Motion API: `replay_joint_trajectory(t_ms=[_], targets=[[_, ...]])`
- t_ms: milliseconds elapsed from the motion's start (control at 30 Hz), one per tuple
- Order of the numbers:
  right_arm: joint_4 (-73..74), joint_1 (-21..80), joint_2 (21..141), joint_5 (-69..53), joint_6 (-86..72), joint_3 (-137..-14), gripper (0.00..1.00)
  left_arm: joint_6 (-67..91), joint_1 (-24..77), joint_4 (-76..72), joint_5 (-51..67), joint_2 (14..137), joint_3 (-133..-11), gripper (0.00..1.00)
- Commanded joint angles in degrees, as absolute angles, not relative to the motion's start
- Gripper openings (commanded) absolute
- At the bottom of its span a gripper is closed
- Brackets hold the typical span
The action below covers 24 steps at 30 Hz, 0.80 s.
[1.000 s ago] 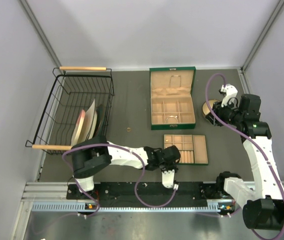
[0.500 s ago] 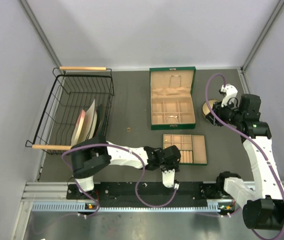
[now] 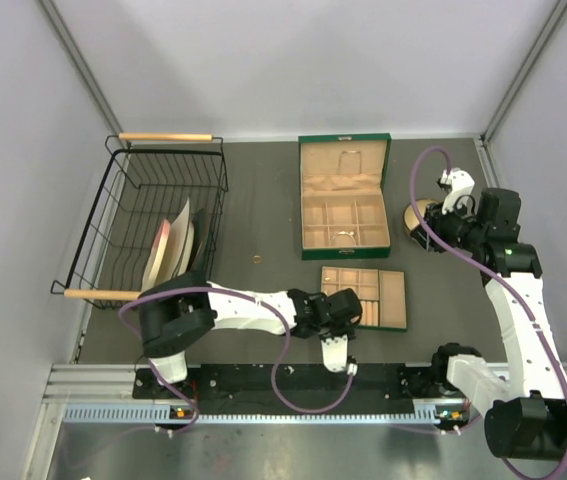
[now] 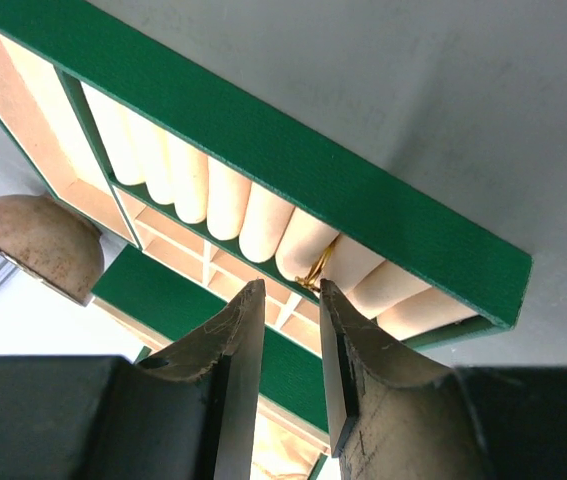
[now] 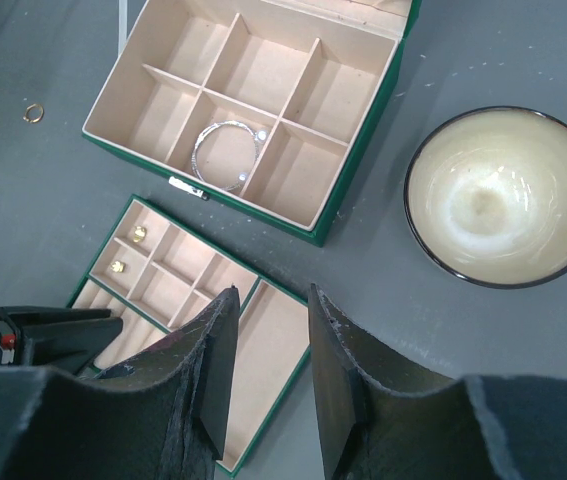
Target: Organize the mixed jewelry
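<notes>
The mixed jewelry is scattered. A gold ring (image 4: 318,272) sits wedged between the cream rolls of the small green tray (image 3: 395,300), just past the fingertips of my left gripper (image 4: 291,290). That gripper (image 3: 347,313) is open with nothing between its fingers. Two gold studs (image 5: 139,233) lie in the tray's small compartments. Another gold ring (image 3: 258,259) lies loose on the table left of the green jewelry box (image 3: 344,248). My right gripper (image 5: 268,295) hangs open and empty, high over the glazed bowl.
A silver bracelet (image 5: 225,155) lies in one box compartment. A glazed bowl (image 5: 503,195) stands right of the box, under the right arm. A black wire basket (image 3: 153,225) with plates stands at the left.
My left gripper has opened and let go of the gold ring, which now rests between the rolls. The small tray has slid slightly to the left. The right arm has not moved.
</notes>
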<state>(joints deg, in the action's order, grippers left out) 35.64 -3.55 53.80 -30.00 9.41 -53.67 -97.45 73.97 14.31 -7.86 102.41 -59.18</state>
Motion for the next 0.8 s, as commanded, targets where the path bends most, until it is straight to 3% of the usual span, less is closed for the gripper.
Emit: replay_joint_trajectory(t_ms=[0,333,767], targets=[[34.8,-4.04,53.96,-30.06,9.58,-53.88,0.35,-96.86,73.92,16.43,-8.79,99.23,-61.87,0.34],[34.81,-4.13,54.4,-30.06,9.58,-53.79,0.35,-89.57,74.27,24.67,-8.96,97.74,-69.68,0.35],[34.89,-4.13,55.11,-33.05,10.63,-53.26,0.37,-49.61,67.69,53.51,-8.45,94.31,-87.71,0.35]])
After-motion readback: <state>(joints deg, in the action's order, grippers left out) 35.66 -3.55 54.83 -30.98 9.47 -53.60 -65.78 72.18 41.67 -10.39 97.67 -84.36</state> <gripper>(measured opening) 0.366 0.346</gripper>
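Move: The nearer loose ring on the table, probably next, lies about 20 cm to the left of the left hand, level with it fore and aft and some 4 cm lower. The ring already set between the tray's rolls is 1 cm left and 2 cm below; the nearer stud earring in the tray is 4 cm left and 5 cm ahead. The farther loose ring is 19 cm left, 12 cm ahead. From the right hand the nearer loose ring lies 35 cm left, 10 cm back, 21 cm below. The gold ring, already released among the rolls, is left behind as the left hand lifts away above the tray, slowly at first, then fast, about 12 cm up with only a slight net drift forward. Its fingers stay about a third open and keep slanting down to the right while the hand twists some 30 degrees counter-clockwise. ##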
